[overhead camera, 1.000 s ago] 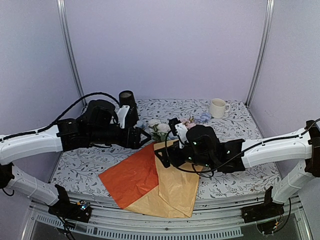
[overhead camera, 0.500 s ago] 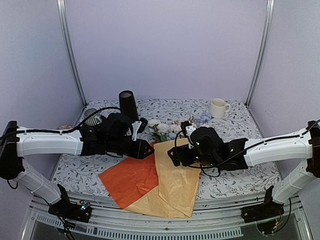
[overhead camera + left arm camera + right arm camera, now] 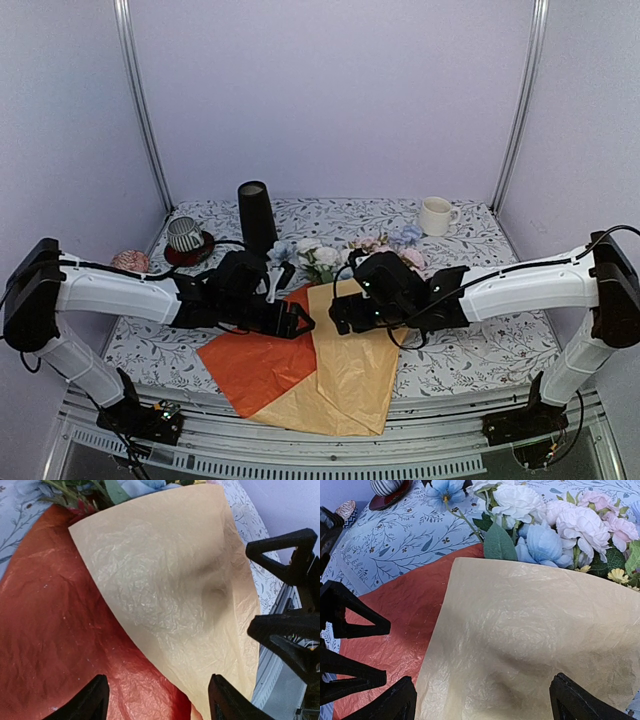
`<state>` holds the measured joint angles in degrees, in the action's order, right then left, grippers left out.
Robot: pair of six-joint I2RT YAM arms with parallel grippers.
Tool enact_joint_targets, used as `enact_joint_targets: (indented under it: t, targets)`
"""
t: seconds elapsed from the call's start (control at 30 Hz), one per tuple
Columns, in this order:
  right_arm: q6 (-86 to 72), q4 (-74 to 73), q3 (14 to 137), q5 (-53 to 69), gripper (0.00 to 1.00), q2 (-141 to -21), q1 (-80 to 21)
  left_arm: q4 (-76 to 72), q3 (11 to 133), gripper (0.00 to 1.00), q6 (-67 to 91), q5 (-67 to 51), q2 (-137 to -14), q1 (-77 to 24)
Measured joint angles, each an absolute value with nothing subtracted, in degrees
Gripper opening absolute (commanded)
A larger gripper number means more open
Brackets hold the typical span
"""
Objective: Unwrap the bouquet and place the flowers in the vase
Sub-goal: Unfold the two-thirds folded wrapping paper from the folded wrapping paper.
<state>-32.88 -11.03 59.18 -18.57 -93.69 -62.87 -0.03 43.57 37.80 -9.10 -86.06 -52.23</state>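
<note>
The bouquet lies unwrapped on the table, a tan paper sheet (image 3: 352,365) overlapping an orange sheet (image 3: 255,358). The flowers (image 3: 322,256) stick out from under the tan sheet's far edge: white, pink and pale blue heads (image 3: 555,525) with green leaves. Their stems are hidden under the paper. The black vase (image 3: 256,214) stands upright behind the left arm. My left gripper (image 3: 298,322) (image 3: 157,702) hovers open over the seam of the two sheets. My right gripper (image 3: 338,316) (image 3: 487,702) faces it, open over the tan sheet. Neither holds anything.
A white mug (image 3: 434,215) stands at the back right. A striped cup on a red saucer (image 3: 185,236) and a small pink object (image 3: 130,260) sit at the back left. The paper's near corner hangs over the table's front edge (image 3: 330,425).
The left arm has dropped and swung right, uncovering the vase and the striped cup. The right gripper has also come down. The two grippers now face each other over the paper.
</note>
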Motion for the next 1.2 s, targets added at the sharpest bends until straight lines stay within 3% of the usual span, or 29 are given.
enact_joint_targets:
  t: [0.13, 0.4, 0.7, 0.83, 0.93, 1.2]
  targets:
    - [-33.76, -11.77, 57.74, -18.94, 0.95, -91.50, -61.63, -4.95, 43.11, 0.46, 39.31, -12.40, -89.73, -51.81]
    - [-34.79, -12.23, 53.84, -19.70, 0.95, -86.59, -60.20, -9.37, 43.13, 0.47, 42.06, -16.21, -96.99, -51.22]
    - [-35.51, -12.21, 50.19, -20.21, 0.95, -84.75, -59.00, -14.90, 43.13, 0.35, 44.66, -20.69, -99.11, -51.09]
    - [-36.21, -12.14, 49.36, -20.27, 0.95, -84.16, -58.54, -17.65, 43.13, 0.19, 45.60, -23.14, -100.84, -51.09]
    - [-36.60, -12.03, 48.64, -20.29, 0.95, -82.78, -58.30, -17.87, 43.16, 0.00, 46.17, -23.62, -101.41, -51.09]
    - [-37.12, -12.08, 47.00, -20.73, 0.95, -79.48, -57.52, -16.32, 43.24, 0.00, 45.60, -21.43, -97.43, -51.66]
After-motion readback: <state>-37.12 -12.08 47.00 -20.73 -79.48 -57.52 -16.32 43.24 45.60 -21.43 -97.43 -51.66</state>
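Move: The left hand hangs half open just short of the brown wrapping paper's left edge: the part it will pinch lies about 4 cm to its right, a centimetre back and some 5 cm below. The red paper's middle is roughly 10 cm to its left, 4 cm back and 6 cm below; the flowers are centred some 15 cm ahead, 9 cm right and 4 cm below. From the right hand, that brown edge is about 4 cm left, 2 cm back and 7 cm below. The left hand sinks about 4.5 cm and works some 4 cm to the right onto the brown paper's free left edge, tipping its fingers a little steeper; they shut fully on the edge and pinch it before the hand starts back up by some 2 cm. Meanwhile the right hand, fingers wide open, clears off to the right over the brown sheet by about 8 cm, away from that edge, turning some 10 degrees clockwise. ##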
